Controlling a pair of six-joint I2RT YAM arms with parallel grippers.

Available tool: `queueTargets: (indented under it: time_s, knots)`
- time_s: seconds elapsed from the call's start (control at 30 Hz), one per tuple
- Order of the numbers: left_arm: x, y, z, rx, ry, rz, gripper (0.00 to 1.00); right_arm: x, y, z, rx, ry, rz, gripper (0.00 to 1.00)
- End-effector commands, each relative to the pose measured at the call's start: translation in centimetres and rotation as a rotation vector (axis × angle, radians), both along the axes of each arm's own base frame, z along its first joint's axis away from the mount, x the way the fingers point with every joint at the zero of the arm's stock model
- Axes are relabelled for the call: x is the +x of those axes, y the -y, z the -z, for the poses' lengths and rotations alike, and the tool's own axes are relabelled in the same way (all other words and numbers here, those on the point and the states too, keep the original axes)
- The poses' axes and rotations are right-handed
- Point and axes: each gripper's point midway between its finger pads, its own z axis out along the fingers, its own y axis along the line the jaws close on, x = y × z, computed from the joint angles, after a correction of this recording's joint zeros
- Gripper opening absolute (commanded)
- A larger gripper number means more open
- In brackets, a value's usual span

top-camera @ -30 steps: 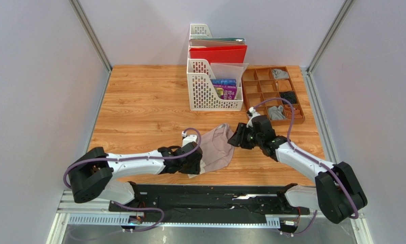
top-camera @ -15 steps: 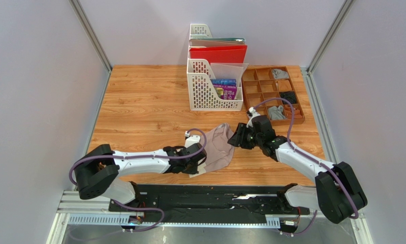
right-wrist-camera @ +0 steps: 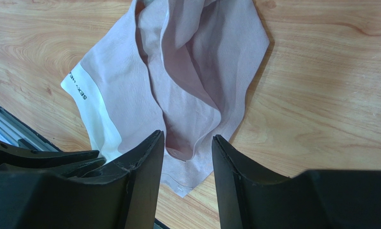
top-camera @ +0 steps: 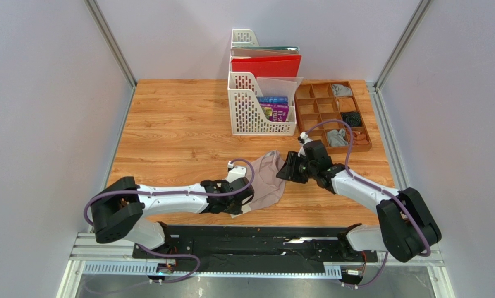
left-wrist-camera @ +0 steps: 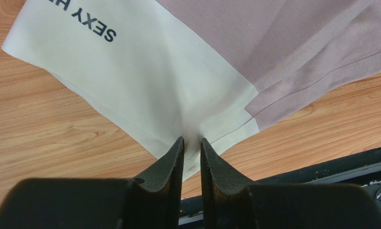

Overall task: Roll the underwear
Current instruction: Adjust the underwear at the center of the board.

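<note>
A pale pinkish-beige underwear (top-camera: 266, 179) with a cream edge band (left-wrist-camera: 144, 81) lies loosely folded on the wooden table, near the front middle. My left gripper (left-wrist-camera: 192, 145) sits low at the garment's near corner (top-camera: 242, 200), its fingers pinched on the corner of the cream band. My right gripper (top-camera: 286, 170) hovers over the garment's right side. Its jaws stand open above a raised fold of the pink cloth (right-wrist-camera: 197, 62), with nothing between them (right-wrist-camera: 187, 140).
A white file rack (top-camera: 260, 112) with books and a red folder stands behind the garment. A brown wooden organiser (top-camera: 332, 115) at the back right holds rolled grey cloth (top-camera: 337, 138) and a dark item. The black rail (left-wrist-camera: 321, 167) runs along the near table edge.
The left gripper has closed onto the cream band's corner. The right gripper has come down a little, still open.
</note>
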Motion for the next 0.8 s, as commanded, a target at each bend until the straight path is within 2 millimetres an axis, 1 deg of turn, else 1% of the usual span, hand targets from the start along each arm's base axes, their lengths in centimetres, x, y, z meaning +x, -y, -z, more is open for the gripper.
queueTargets:
  time_s: [0.0,0.03,0.1,0.13,0.23,0.27,0.37,0.43,0.47,0.6,0.67,0.73,0.77]
  knots:
    - [0.5,1.4,-1.6,-0.025,0.044,0.026,0.2,1.2,-1.2,-1.6,0.042,0.051,-0.024,0.46]
    - [0.4,1.5,-1.7,-0.026,0.048,0.032,0.17,1.1,-1.2,-1.5,0.041,0.05,-0.026,0.46]
    - [0.4,1.5,-1.5,-0.019,0.048,0.033,0.04,1.1,-1.1,-1.4,0.037,0.048,-0.026,0.46]
    - [0.4,1.5,-1.5,-0.018,0.049,0.035,0.0,1.1,-1.1,-1.3,0.035,0.047,-0.024,0.46]
    - [0.5,1.4,-1.9,-0.012,0.052,0.031,0.0,1.1,-1.1,-1.3,0.035,0.048,-0.026,0.46]
    - [0.4,1.1,-1.8,0.005,0.054,0.029,0.0,1.2,-1.1,-1.4,0.032,0.051,-0.023,0.46]
    - [0.4,1.0,-2.8,-0.012,0.07,0.034,0.0,2.0,-1.0,-1.9,0.015,0.069,-0.016,0.46]
    - [0.4,0.7,-3.0,-0.013,0.073,0.035,0.0,2.4,-1.0,-1.7,-0.009,0.073,-0.021,0.46]
    - [0.3,0.6,-3.2,-0.02,0.075,0.036,0.0,3.1,-1.1,-2.2,-0.016,0.09,-0.02,0.46]
    - [-0.1,0.1,-3.1,-0.024,0.07,0.041,0.0,4.7,-1.6,-2.8,-0.029,0.112,-0.025,0.47]
    - [-0.3,0.0,-3.1,-0.028,0.067,0.042,0.0,5.6,-1.8,-2.6,-0.043,0.107,-0.018,0.47]
    - [-0.5,-0.2,-2.8,-0.025,0.062,0.042,0.0,6.1,-2.0,-2.3,-0.054,0.105,-0.023,0.47]
    - [-0.5,-0.2,-3.0,-0.03,0.064,0.041,0.0,6.5,-2.0,-1.8,-0.068,0.095,-0.018,0.47]
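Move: The left hand's barely parted fingers straddle the cream waistband corner of the underwear, right at the hand point and about 1 cm below; the table's near edge is some 4 cm back from that hand. From the half-open right hand, the underwear's bunched far end lies about 7 cm ahead, 2 cm left and 3 cm down. The wooden tray is some 17 cm ahead and 15 cm right, and the white basket's near side about 13 cm ahead, 5 cm left. The left fingers shut and pinch the cream waistband corner, then lift it nearly 3 cm almost straight up, keeping hold. The right hand first hangs still over the cloth, then sweeps forward and a little left, about 5 cm in all and rising slightly, towards the bunched far end, fingers staying half open. ##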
